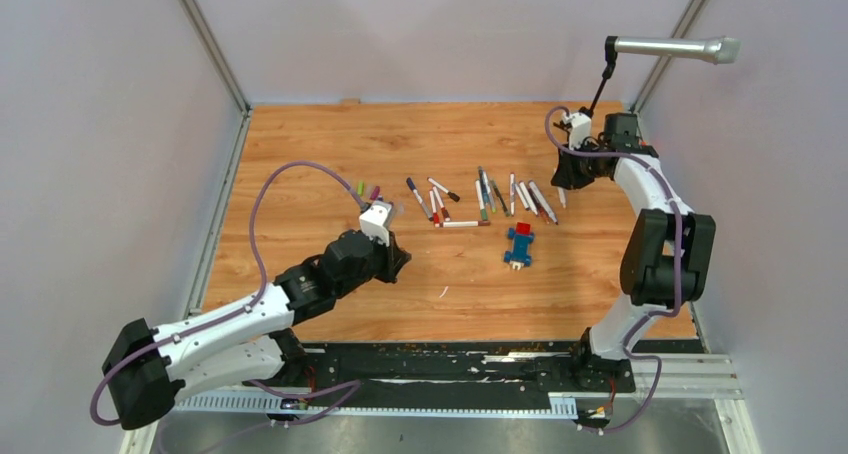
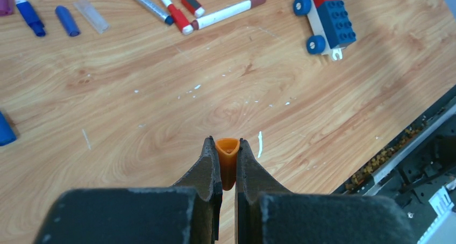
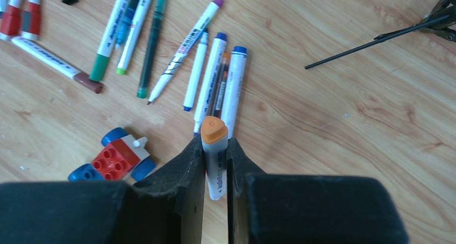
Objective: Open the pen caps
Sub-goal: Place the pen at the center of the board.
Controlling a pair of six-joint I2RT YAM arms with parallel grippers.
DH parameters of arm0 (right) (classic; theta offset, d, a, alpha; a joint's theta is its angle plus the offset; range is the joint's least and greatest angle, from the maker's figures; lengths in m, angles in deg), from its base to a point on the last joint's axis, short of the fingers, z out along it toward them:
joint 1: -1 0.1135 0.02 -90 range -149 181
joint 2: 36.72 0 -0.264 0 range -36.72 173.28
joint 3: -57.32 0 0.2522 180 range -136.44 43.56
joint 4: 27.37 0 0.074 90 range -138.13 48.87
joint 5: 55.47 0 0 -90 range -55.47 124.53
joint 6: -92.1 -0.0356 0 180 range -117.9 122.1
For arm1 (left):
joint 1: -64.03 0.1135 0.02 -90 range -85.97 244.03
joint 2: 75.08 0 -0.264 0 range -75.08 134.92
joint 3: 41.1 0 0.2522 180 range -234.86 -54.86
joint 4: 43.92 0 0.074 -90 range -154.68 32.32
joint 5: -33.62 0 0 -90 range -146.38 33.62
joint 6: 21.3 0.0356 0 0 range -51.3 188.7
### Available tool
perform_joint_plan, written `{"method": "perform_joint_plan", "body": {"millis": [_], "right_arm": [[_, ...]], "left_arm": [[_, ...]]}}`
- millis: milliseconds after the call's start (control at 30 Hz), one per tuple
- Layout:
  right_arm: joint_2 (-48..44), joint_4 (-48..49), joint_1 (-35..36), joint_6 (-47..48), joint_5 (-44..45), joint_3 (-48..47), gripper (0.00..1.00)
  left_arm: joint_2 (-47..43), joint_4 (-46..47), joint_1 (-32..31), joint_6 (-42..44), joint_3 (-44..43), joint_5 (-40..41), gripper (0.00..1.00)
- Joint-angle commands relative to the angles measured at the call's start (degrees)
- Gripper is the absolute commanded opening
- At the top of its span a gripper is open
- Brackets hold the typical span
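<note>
My left gripper (image 2: 227, 145) is shut on an orange pen cap (image 2: 227, 160), held above the bare wood with its hollow end facing toward the camera. My right gripper (image 3: 215, 143) is shut on a white pen barrel (image 3: 215, 169) with an orange end (image 3: 213, 130), above a cluster of pens (image 3: 215, 77). Loose caps lie at far left of the left wrist view: three blue caps (image 2: 66, 21), a purple one and a clear one (image 2: 90, 15). In the top view the left gripper (image 1: 398, 260) is near the table's middle-left and the right gripper (image 1: 562, 182) is at back right.
A row of pens (image 1: 485, 199) lies across the table's middle. A blue-and-red toy block car (image 1: 518, 245) sits in front of them. A thin black rod (image 3: 376, 40) and a grey bar on a stand (image 1: 670, 47) are at back right. Walls close in left and right.
</note>
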Motion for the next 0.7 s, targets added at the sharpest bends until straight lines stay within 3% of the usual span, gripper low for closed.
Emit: {"method": "perform_joint_plan", "body": {"millis": [0, 667], "right_arm": [[4.47, -3.26, 0.13, 3.30, 4.31, -6.28, 0.08], [21.54, -11.77, 3.02, 3.90, 10.61, -19.50, 0.18]], "left_arm": [[-1.63, -0.92, 0.47, 1.57, 0.15, 2.53, 0.00], [-3.99, -2.45, 0.92, 1.31, 1.80, 4.44, 0.00]]}}
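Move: My right hand holds the orange-ended pen, and its place at the right end of the pen row lies about 3 cm ahead, 1 cm right and 8 cm below. The nearest blue-capped pen lies about 2 cm ahead and 2 cm left, the toy car some 10 cm back and 8 cm left, and a tripod leg tip about 9 cm ahead and 3 cm right. From my left hand that place is some 20 cm ahead, 41 cm right and 11 cm lower. I lower the pen about 7 cm with my right hand towards the bare wood beside the blue-capped pen, easing forward some 3 cm during the first half and then going nearly straight down. The wrist tips my fingers about 15 degrees steeper while they keep their pinch. My left hand, still gripping the orange cap, drifts about 2 cm left. ##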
